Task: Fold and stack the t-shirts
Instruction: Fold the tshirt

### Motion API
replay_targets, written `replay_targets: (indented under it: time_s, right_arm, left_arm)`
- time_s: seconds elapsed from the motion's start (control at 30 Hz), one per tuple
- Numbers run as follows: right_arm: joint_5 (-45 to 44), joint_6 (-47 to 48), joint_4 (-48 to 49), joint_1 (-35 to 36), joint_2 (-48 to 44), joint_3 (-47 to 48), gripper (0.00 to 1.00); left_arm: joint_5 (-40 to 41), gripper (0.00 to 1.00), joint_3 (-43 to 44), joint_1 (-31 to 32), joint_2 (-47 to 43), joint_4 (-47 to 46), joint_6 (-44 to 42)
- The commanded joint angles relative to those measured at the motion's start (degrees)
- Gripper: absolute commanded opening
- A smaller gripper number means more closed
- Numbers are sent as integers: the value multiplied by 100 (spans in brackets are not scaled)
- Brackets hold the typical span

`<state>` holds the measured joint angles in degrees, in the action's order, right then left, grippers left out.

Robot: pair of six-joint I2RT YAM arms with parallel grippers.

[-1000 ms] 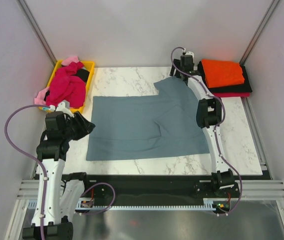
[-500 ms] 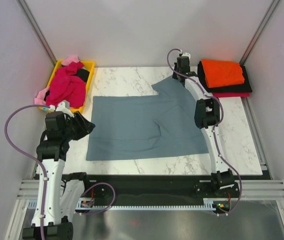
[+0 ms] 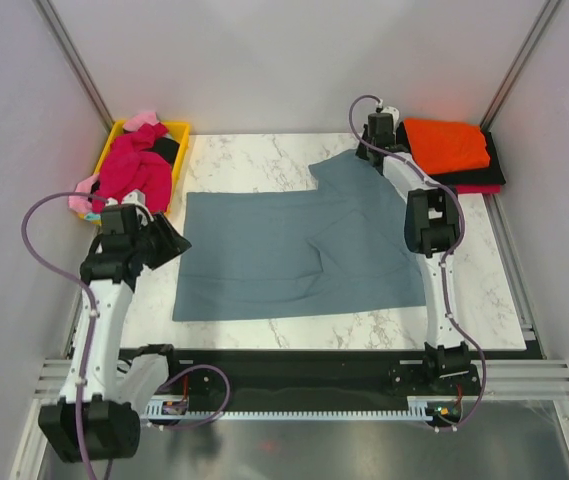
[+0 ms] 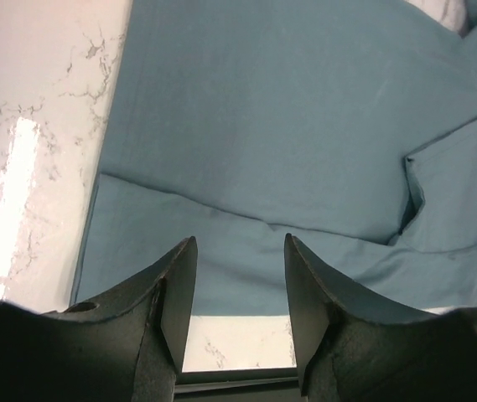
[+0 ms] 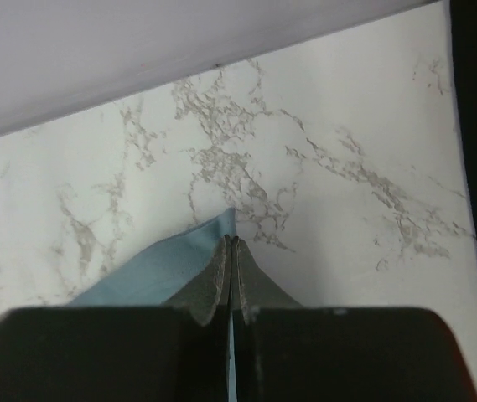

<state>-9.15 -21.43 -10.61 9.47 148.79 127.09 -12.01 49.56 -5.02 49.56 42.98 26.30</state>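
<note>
The large slate blue-grey t-shirt (image 3: pixel 284 255) lies spread on the marble table (image 3: pixel 254 160), its right part folded over with a crease. My right gripper (image 3: pixel 371 148) is at the shirt's far right corner. In the right wrist view the gripper (image 5: pixel 231 241) is shut on that thin blue corner (image 5: pixel 163 268). My left gripper (image 3: pixel 172 243) hovers at the shirt's left edge. Seen from the left wrist, the gripper (image 4: pixel 238 244) stands open and empty over the blue cloth (image 4: pixel 288 126).
A folded stack sits at the far right: an orange shirt (image 3: pixel 447 145) on a black one (image 3: pixel 496 168) on a red one (image 3: pixel 464 188). The yellow tray (image 3: pixel 177 128) at the far left holds magenta (image 3: pixel 134 172), pink (image 3: pixel 144 120) and black (image 3: pixel 166 148) shirts.
My right gripper has shut on the shirt's far right corner and shifted slightly right. The left arm has moved a little away from the near edge, its jaws unchanged.
</note>
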Motion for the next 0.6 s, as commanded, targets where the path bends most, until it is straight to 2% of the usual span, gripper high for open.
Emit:
replay_targets:
  time_s: [0.0,0.07,0.17,0.2,0.23,0.3,0.37,0.4,0.57]
  right_arm:
    - [-78,-518,855,19,-1025,-674,0]
    - [-87,-564,1374,19,-1272,-1480,0]
    - [-8,-476,1352,11,-1221,-1266,0]
    - [27,-450,1290,19,-1204,-1239,0]
    - [97,-476,1307,19,-1221,-1265,0]
    - [211,-528,1438,19,-1299,-1458,0]
    - [360,-651,1535,19,-1361,-1695,0]
    - [413,-669,1614,11,-1405,-1740,0]
    - [537,-678,1685,2,-1520,-1889,0]
  left_arm:
    - [347,53,588,27,982,-545,-161]
    - [445,49,1142,114,1841,-686,-169]
    - [1023,48,2046,440,2713,-738,-170]
    - [1443,48,2301,649,3291,-721,-91]
    - [1517,48,2834,747,3662,-669,-12]
    - [1727,48,3321,765,4548,-572,190]
    - [2244,49,4015,765,5052,-528,252]
    - [2551,51,4235,748,5629,-475,270]
    - [2625,51,6090,765,7346,201,366]
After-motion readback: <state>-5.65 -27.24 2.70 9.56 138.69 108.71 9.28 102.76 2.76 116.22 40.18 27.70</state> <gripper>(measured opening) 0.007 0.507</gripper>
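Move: The t-shirt's far left corner lies about 31 cm ahead of the left hand, a couple of cm to its left and some 15 cm below. The yellow basket of clothes stands about 33 cm ahead of that hand and 10 cm to its left, its middle some 11 cm lower. From the right hand, already shut on the shirt's far right tip, that left corner is roughly 36 cm left and 12 cm back; the folded stack sits about 17 cm right and 3 cm back. Still pinching the shirt's far right tip, the right hand lifts about 5 cm, then sinks partway, ending some 2 cm higher and 2 cm back. The left hand meanwhile sweeps fast forward about 26 cm towards the shirt's far left corner, nearly level before dipping about 5 cm late, its left side rolling up some 15 degrees and its half-open fingers tipping further down, touching nothing yet. ##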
